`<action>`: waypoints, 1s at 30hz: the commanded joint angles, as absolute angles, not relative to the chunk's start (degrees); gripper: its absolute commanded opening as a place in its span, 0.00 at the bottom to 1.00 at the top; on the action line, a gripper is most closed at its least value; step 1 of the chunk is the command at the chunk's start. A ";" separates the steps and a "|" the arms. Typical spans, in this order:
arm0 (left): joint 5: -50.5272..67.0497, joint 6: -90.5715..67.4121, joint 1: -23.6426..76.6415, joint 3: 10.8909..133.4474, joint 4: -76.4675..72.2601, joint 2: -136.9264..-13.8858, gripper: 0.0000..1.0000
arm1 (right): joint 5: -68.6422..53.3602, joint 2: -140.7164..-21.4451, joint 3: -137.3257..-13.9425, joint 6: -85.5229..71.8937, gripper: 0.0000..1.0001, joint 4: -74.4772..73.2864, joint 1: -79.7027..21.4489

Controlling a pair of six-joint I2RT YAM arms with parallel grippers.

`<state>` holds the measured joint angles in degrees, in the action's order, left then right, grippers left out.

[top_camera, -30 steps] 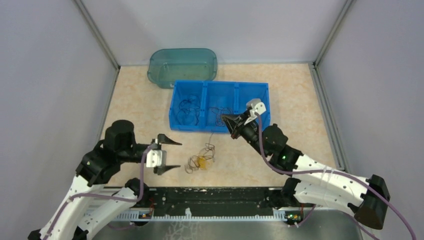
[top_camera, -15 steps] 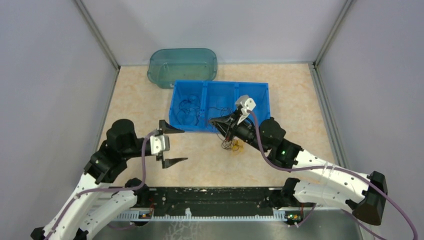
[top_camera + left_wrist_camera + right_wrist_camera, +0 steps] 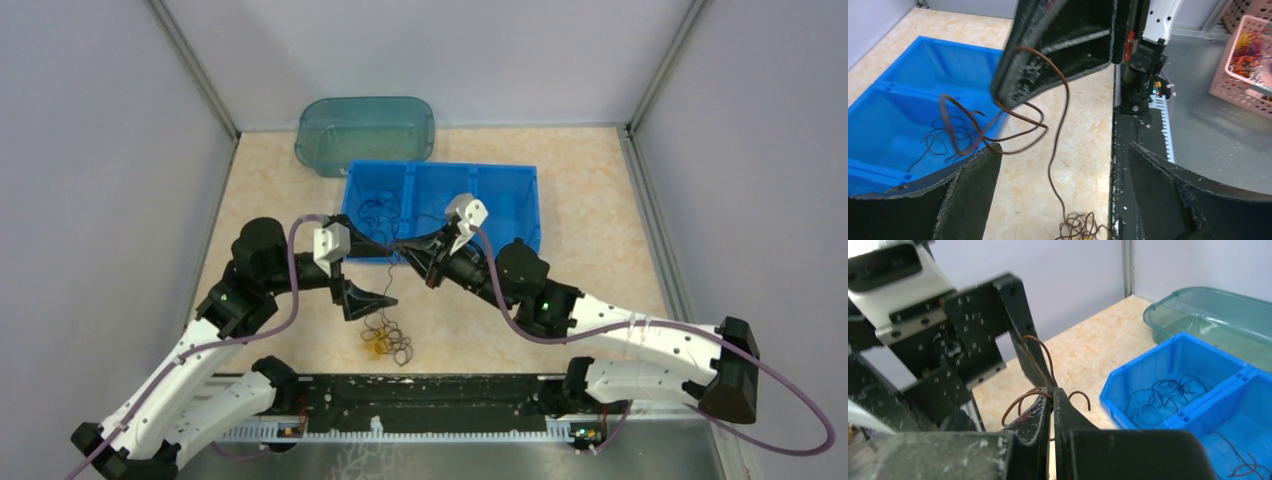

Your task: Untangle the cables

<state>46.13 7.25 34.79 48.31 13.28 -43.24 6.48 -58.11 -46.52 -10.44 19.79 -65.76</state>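
A clump of thin brown cables with a yellow-orange bit (image 3: 386,340) lies on the table near the front. One brown cable (image 3: 1050,145) rises from it in loops. My right gripper (image 3: 402,247) is shut on this cable's upper loops (image 3: 1034,392) and holds them above the table. My left gripper (image 3: 390,268) is open. Its fingers (image 3: 965,197) stand on either side of the hanging strand, just below the right gripper, without touching it. Blue cables (image 3: 372,215) and black cables (image 3: 440,225) lie in the blue bin.
A blue three-compartment bin (image 3: 532,200) sits behind the grippers; it also shows in the wrist views (image 3: 923,60) (image 3: 1173,365). A teal tub (image 3: 365,130) stands behind it. The black front rail (image 3: 430,395) runs close to the clump. A pink basket of wires (image 3: 1248,60) sits off the table.
My right gripper moved left, carrying the brown cable; the clump went with it and now lies left and nearer the front. My left gripper swung up and right to straddle the strand.
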 commanded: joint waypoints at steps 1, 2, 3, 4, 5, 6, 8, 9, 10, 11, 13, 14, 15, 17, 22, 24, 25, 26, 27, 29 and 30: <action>51.95 2.40 35.02 46.72 8.36 -43.19 1.00 | 12.88 -59.46 -52.03 -10.01 0.00 25.98 -67.26; 52.80 2.37 35.01 46.36 8.06 -43.30 1.00 | 13.61 -60.09 -52.68 -10.28 0.00 26.08 -67.50; 52.94 2.42 34.98 45.98 7.76 -43.38 0.99 | 14.36 -60.75 -53.45 -10.47 0.00 25.91 -67.85; 52.76 2.52 34.98 45.56 7.39 -43.56 0.98 | 14.76 -61.49 -54.22 -10.68 0.00 25.64 -68.19; 52.12 2.52 34.98 45.21 6.82 -43.71 0.95 | 15.07 -62.13 -54.90 -10.72 0.00 25.51 -68.74; 50.99 2.40 34.96 44.98 6.12 -43.72 0.90 | 15.32 -62.81 -55.32 -10.69 0.00 25.57 -69.28; 49.18 2.03 34.90 44.69 4.55 -43.90 0.82 | 15.76 -63.53 -55.94 -10.64 0.00 25.68 -70.26; 48.44 1.77 34.90 44.62 3.97 -44.00 0.77 | 16.04 -63.71 -56.11 -10.65 0.00 25.74 -70.59; 47.56 1.05 34.95 44.62 3.54 -44.11 0.74 | 16.38 -63.79 -56.22 -10.66 0.00 25.82 -70.98; 46.90 0.33 34.83 44.67 3.35 -44.22 0.70 | 16.50 -63.68 -56.14 -10.76 0.00 25.90 -71.13; 46.46 -0.35 34.61 44.86 3.12 -44.20 0.61 | 16.87 -63.15 -55.87 -11.24 0.00 25.80 -71.20; 46.02 -0.49 34.56 44.89 2.96 -44.10 0.53 | 16.87 -62.88 -55.55 -11.53 0.00 25.83 -71.19; 45.22 -0.52 34.42 44.81 2.78 -43.92 0.44 | 16.72 -62.51 -55.14 -11.90 0.00 25.84 -71.22; 43.17 -0.21 34.24 44.81 2.28 -43.57 0.21 | 16.49 -61.88 -54.73 -12.93 0.00 25.21 -71.24; 41.51 1.05 33.85 46.68 1.15 -43.43 0.00 | 14.07 -60.46 -52.58 -16.51 0.00 23.26 -71.19; 42.58 2.18 33.84 48.05 1.83 -43.57 0.00 | 13.09 -59.75 -51.99 -17.09 0.01 21.87 -71.27; 43.07 2.79 33.88 48.61 2.44 -43.57 0.00 | 13.04 -59.31 -51.95 -17.25 0.08 20.94 -71.28; 43.56 3.22 33.84 49.13 3.05 -43.59 0.00 | 12.83 -58.64 -51.93 -17.38 0.18 19.89 -71.22; 44.12 4.28 33.84 49.74 3.74 -43.66 0.00 | 12.51 -57.90 -51.87 -17.40 0.31 18.89 -71.21; 44.97 5.69 33.84 51.01 5.09 -43.57 0.00 | 11.38 -55.99 -51.38 -17.00 0.54 16.44 -71.15; 45.44 6.82 33.84 51.85 5.82 -43.55 0.00 | 11.04 -54.93 -50.95 -16.77 0.64 15.30 -71.13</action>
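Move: The left hand stands wide open around the brown cable; the looped part by the right fingertips is about 3 cm ahead of it, 1 cm right, roughly level. The yellow bundle hangs some 22 cm below the left hand, 3 cm back and 2 cm left; the blue bin's left compartment is about 22 cm ahead, 5 cm left and 27 cm down. The right hand already pinches the cable, with the left hand's open grip about 4 cm back and 2 cm left of it, 1 cm lower. The left fingers shut fully on the brown loops right beside the right fingertips, the hand first easing back 1 cm, then reaching about 3 cm forward into the cable and, once shut, lifting some 2 cm. The right hand, still pinching, rises about 3 cm and slides 2 cm left, holds there, then opens roughly halfway as it starts drawing back. ##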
